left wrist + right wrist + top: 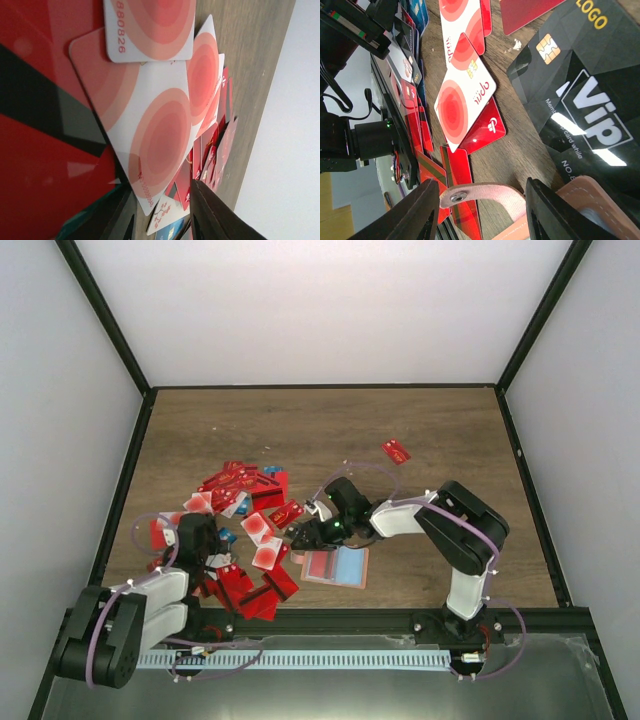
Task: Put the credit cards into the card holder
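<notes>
The credit cards (240, 502) lie in a loose, mostly red heap at the table's left-centre. The card holder (336, 567) lies open to their right, showing its pink and light blue inside. My left gripper (200, 552) is down in the heap. In the left wrist view its jaws (160, 192) stand apart, with the corner of a pale card with red circles (150, 135) between them. My right gripper (302, 535) hovers at the holder's left edge, open. In the right wrist view the holder's pink snap strap (485, 194) arches between its fingers (420, 210), next to a black VIP card (580, 100).
A single red card (396, 451) lies apart toward the back right. Pale and red cards (465, 95) lie on the wood just beyond the right fingers. Black frame posts and white walls (300, 310) close in the table on three sides.
</notes>
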Available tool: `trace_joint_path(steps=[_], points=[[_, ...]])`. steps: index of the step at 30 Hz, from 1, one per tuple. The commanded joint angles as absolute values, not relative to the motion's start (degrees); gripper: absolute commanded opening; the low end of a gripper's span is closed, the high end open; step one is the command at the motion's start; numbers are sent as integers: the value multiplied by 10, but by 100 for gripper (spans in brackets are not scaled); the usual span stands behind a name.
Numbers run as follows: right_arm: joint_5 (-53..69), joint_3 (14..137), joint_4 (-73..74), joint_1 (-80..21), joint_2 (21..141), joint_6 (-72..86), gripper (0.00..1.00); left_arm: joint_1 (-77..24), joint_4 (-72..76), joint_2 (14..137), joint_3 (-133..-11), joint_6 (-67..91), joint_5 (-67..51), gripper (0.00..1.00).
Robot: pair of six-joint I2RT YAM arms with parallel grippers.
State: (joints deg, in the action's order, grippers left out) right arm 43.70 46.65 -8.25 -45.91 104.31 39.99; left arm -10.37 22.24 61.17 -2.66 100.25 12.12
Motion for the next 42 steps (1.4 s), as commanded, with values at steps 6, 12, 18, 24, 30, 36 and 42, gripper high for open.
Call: trace_joint_path(steps=[6, 12, 18, 24, 30, 36, 42], points=[[449, 456, -86, -454, 1044, 394, 49, -90, 203, 629, -1, 979, 111, 11], [449, 457, -85, -453, 1041, 395, 49, -88, 139, 586, -10, 973, 91, 4], [448, 456, -82, -448, 1032, 393, 49, -89, 25, 502, -21, 960, 77, 4], [447, 454, -79, -443, 1020, 391, 49, -88, -14, 448, -10, 946, 24, 4], [448, 447, -78, -434, 1007, 387, 49, -88, -26, 417, -12, 903, -36, 4], [450, 441, -66, -417, 984, 379, 49, -88, -58, 397, -30, 860, -83, 4], [448, 441, -49, -402, 958, 371, 49, -87, -123, 357, -56, 828, -101, 4]])
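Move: The white circle card to pinch lies with its near corner between the open left fingers, its middle about 3 cm left, level fore and aft and 1 cm below. The numbered card overlapping it is some 7 cm left and 1 cm back; two more circle cards lie about 3 cm ahead and 2 cm left. From the right hand, the card to pinch is some 23 cm left, 6 cm ahead and 3 cm below. Sink the left gripper just under 1 cm while shutting its fingers on the circle card's corner, then draw the card back about 4 cm and swing it some 5 cm right, turning the wrist about 20 degrees clockwise and rising slightly at the end. Late on, ease the open, empty right hand up, right and forward by roughly 2 cm each, away from the holder's strap. ##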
